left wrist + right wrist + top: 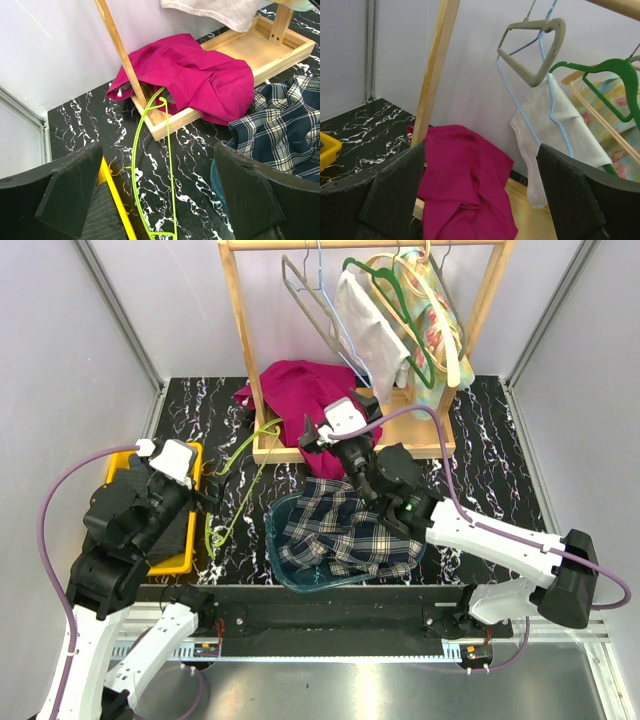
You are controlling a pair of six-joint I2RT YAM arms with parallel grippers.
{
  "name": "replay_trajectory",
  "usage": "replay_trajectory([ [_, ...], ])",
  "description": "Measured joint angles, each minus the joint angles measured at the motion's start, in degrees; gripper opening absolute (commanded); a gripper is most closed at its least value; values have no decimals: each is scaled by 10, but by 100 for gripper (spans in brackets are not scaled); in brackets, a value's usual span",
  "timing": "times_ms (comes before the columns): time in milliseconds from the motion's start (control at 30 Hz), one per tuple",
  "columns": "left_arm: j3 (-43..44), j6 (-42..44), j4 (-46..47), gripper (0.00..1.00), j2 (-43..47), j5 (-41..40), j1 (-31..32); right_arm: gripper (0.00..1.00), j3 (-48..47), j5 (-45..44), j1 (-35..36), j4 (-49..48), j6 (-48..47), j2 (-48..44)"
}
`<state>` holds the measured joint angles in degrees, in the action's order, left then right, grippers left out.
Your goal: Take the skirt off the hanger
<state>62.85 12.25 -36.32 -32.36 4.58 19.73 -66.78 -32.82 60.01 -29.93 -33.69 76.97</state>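
A magenta skirt [300,395] lies crumpled on the corner of the wooden rack's base, seen also in the left wrist view [200,75] and the right wrist view [465,185]. A lime green wire hanger [235,490] lies flat on the black marble table, its top end reaching under the skirt's edge [155,165]. My right gripper [312,435] hovers open just in front of the skirt, nothing between its fingers [480,195]. My left gripper [205,495] is open above the hanger's lower part [160,195] and holds nothing.
The wooden rack [240,340] carries grey, blue and green hangers and a white garment [545,135]. A teal basin [300,580] holds a plaid cloth [345,535]. A yellow tray [195,465] with dark striped cloth sits at the left.
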Motion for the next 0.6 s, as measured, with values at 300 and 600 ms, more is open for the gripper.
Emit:
replay_trajectory([
  [300, 0, 0, 0, 99, 1, 0, 0, 100, 3, -1, -9, 21, 38, 88],
  [600, -6, 0, 0, 99, 16, -2, 0, 100, -79, 24, -98, 106, 164, 263],
])
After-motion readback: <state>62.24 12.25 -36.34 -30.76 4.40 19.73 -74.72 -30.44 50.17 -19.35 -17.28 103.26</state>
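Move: The magenta skirt lies heaped on the rack's base, about 27 cm ahead of the right hand, 7 cm to its left and some 35 cm below. The green hanger lies about 16 cm farther left than the skirt and 17 cm nearer; the hanging white cloth is about 27 cm ahead of the hand, 3 cm right and 8 below. The plaid shirt is almost straight beneath the hand. From the left hand the skirt is about 36 cm ahead, 20 right, 30 below. Towards the fallen skirt on the rack's base, the right hand swoops mainly down, about 19 cm, while reaching roughly 11 cm forward and drifting a little left. Its wrist tips the fingers down by some 25 degrees; the empty gripper stays wide open and comes closer without reaching the cloth. ##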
